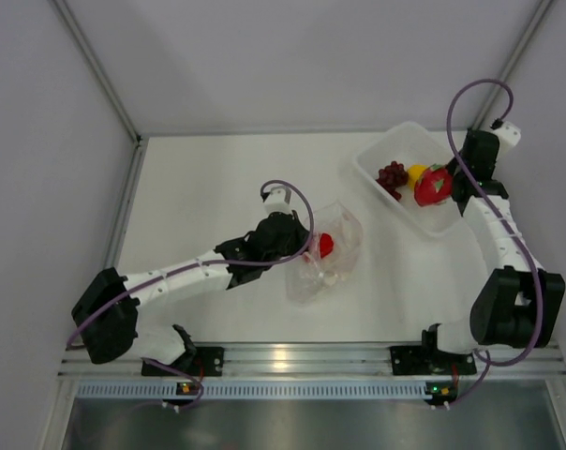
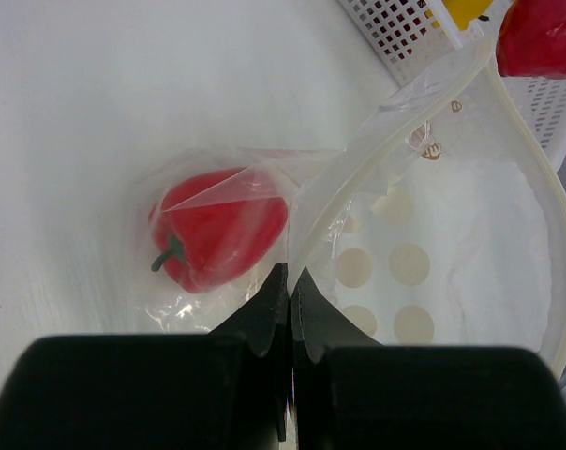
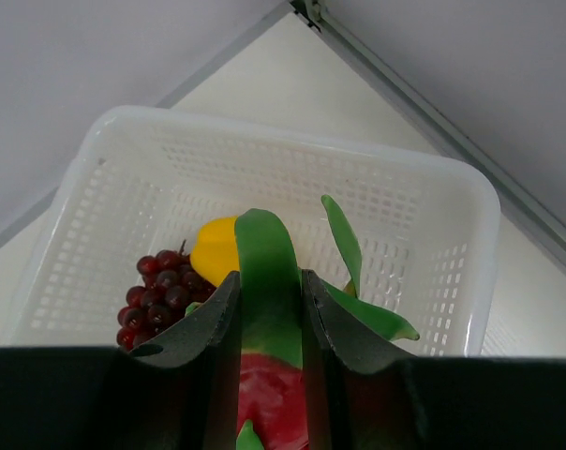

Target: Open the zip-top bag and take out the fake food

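The zip-top bag [image 1: 332,261] lies mid-table with its mouth wide open, the zip strip [image 2: 407,101] curving round the opening. My left gripper [image 2: 290,273] is shut on the bag's edge at the mouth. A red pepper [image 2: 220,229] lies inside the bag, also visible from above as a red pepper [image 1: 326,245]. My right gripper [image 3: 269,284] is shut on the pink-red fruit with green leaves [image 3: 267,258] over the white basket [image 3: 264,128]. Dark purple grapes [image 3: 156,295] and a yellow pepper [image 3: 213,249] lie in that basket.
The white perforated basket [image 1: 380,155] sits at the table's far right, close to the right arm. Metal frame rails [image 1: 128,202] and grey walls border the table on the left, back and right. An aluminium rail [image 1: 292,358] carries both arm bases at the near edge.
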You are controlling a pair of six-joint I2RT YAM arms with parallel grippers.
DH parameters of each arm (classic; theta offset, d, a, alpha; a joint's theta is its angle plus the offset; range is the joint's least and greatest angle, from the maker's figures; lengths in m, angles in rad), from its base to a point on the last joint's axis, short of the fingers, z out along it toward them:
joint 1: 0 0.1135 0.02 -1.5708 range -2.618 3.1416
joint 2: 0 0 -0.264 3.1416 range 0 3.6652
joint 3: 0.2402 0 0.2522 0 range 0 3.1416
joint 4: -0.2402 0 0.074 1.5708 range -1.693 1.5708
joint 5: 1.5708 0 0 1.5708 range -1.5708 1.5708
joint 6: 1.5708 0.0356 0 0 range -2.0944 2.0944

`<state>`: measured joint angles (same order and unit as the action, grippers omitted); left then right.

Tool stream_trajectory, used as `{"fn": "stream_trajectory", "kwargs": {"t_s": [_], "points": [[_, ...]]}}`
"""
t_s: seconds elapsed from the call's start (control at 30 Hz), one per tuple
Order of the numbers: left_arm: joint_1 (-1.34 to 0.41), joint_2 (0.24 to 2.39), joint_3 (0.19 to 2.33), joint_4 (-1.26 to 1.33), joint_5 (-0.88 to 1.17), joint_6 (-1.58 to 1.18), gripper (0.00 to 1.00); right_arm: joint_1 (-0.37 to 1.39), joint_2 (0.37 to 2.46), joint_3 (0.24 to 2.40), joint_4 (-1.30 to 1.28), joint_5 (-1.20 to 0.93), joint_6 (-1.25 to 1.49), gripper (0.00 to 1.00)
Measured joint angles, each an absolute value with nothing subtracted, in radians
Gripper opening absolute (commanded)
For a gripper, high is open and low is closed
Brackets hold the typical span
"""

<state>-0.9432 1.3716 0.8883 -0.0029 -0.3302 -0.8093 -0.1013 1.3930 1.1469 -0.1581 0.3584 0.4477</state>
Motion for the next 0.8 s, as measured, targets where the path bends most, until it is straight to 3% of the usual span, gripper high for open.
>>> {"fn": "stream_trajectory", "kwargs": {"t_s": [0.2, 0.33, 0.4, 0.53, 0.67, 0.8], "points": [[-0.943, 1.365, 0.882, -0.002, -0.326, -0.809, 0.0, -0.102, 1.489, 1.147, -0.157, 0.377, 0.448, 0.01], [-0.943, 1.349, 0.868, -0.003, -0.327, -0.809, 0.0, -0.103, 1.52, 1.146, -0.161, 0.389, 0.453, 0.37], [-0.943, 1.345, 0.866, -0.003, -0.327, -0.809, 0.0, -0.103, 1.521, 1.146, -0.16, 0.395, 0.463, 0.46], [-0.943, 1.341, 0.865, -0.003, -0.326, -0.809, 0.0, -0.103, 1.52, 1.146, -0.161, 0.397, 0.476, 0.74], [-0.943, 1.33, 0.863, -0.003, -0.325, -0.809, 0.0, -0.103, 1.511, 1.147, -0.191, 0.393, 0.473, 0.79], [-0.943, 1.32, 0.863, -0.003, -0.318, -0.81, 0.0, -0.103, 1.459, 1.148, -0.226, 0.329, 0.467, 0.77]]}}
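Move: The right hand holds the dragon fruit by its leaves; its resting place on the white container's floor is some 16 cm below, about 1 cm ahead and 1 cm left. The yellow pepper sits about 9 cm ahead and 3 cm left at that depth, the grapes 7 cm ahead and 11 cm left. From the left hand, the spot lies roughly 13 cm ahead, 35 cm right and 9 cm below. The right hand lowers the dragon fruit about 5 cm into the container, opens wide, then starts rising clear. ##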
